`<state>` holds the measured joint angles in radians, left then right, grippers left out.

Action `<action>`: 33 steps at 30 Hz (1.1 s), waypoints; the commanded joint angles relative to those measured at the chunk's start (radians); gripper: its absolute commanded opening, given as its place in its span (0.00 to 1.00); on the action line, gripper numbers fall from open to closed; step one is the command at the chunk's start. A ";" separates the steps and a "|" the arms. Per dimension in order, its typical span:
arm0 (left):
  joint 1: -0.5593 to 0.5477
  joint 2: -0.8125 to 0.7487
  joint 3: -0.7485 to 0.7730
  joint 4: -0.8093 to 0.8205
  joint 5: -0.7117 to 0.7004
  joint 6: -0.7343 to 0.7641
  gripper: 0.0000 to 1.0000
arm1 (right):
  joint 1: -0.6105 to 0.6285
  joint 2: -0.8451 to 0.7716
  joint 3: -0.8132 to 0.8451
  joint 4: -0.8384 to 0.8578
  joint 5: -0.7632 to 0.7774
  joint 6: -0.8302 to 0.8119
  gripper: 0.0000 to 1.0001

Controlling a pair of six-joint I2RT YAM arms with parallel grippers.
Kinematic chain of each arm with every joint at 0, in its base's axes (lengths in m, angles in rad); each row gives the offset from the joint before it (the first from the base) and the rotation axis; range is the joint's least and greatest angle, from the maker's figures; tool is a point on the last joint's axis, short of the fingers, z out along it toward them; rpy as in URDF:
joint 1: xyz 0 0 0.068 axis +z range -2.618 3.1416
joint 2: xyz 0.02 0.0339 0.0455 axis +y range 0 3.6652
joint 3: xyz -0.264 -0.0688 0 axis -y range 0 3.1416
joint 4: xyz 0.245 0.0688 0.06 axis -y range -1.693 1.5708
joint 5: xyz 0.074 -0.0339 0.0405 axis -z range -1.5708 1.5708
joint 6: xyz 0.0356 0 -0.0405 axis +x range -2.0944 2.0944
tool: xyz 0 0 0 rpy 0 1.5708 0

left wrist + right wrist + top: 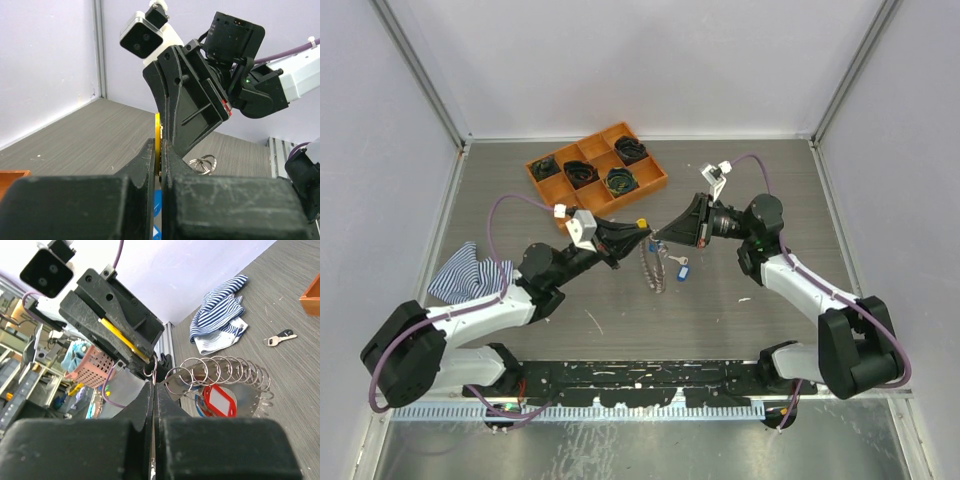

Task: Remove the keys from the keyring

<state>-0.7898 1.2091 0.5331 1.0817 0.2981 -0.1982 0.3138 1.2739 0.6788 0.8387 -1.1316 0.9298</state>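
Over the middle of the table my two grippers meet tip to tip. My left gripper (640,232) (160,145) is shut on a yellow tag (157,132) (120,337). My right gripper (658,238) (153,386) is shut on a small ring of the keyring (653,268), whose row of silver rings (225,372) hangs just below. A red tag (218,401) dangles among those rings. A blue-tagged key (682,268) lies on the table right of the keyring. In the left wrist view some rings (202,164) show beside the right gripper's black body (190,110).
An orange tray (545,185) of black coiled bundles stands at the back. A striped cloth (470,272) (220,315) lies at the left. A loose dark-headed key (279,339) rests on the table near the tray's corner (312,295).
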 commanded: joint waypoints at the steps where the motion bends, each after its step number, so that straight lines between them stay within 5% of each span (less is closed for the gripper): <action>1: 0.003 0.019 -0.002 0.043 0.046 0.057 0.00 | -0.035 0.005 -0.010 0.143 0.091 0.103 0.01; 10: 0.003 0.052 0.025 0.021 0.041 0.078 0.00 | -0.036 0.013 -0.038 0.152 0.136 0.142 0.01; 16: 0.012 0.016 0.004 -0.064 -0.034 0.053 0.00 | -0.081 -0.020 -0.018 0.036 0.093 -0.021 0.01; 24: 0.040 -0.124 0.009 -0.529 -0.147 -0.271 0.00 | -0.145 -0.074 0.100 -0.395 -0.016 -0.527 0.01; 28: 0.071 -0.177 -0.020 -0.774 -0.220 -0.403 0.00 | -0.170 -0.079 0.143 -0.512 -0.046 -0.654 0.01; 33: 0.230 -0.186 -0.073 -0.873 -0.184 -0.552 0.00 | -0.200 -0.078 0.151 -0.548 -0.057 -0.706 0.01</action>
<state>-0.6621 1.0340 0.4950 0.3645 0.1303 -0.5842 0.1345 1.2255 0.7799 0.3481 -1.1519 0.3443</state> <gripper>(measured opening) 0.025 0.039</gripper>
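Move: The left gripper already holds the yellow-tag key up against the ring. The loose red and green keys it heads for lie on the table, about 11 cm ahead, 11 cm left and 24 cm below. From this hand the black-headed key is 5 cm ahead and 19 cm left, the blue-tag key 2 cm ahead and 8 cm right, and the tray 25 cm ahead and 12 cm left. The yellow key sits about 2 cm left of the right gripper, roughly level with it. Keep both grippers shut and part them: ease the left straight down first while the right, still pinching the coiled ring, slides forward, then draw the right hand off rightward, about 5 cm each way in all. Swing the left down some 12 cm and left about 6 cm towards the loose red and green keys, tipping its fingers down roughly 45 degrees. ##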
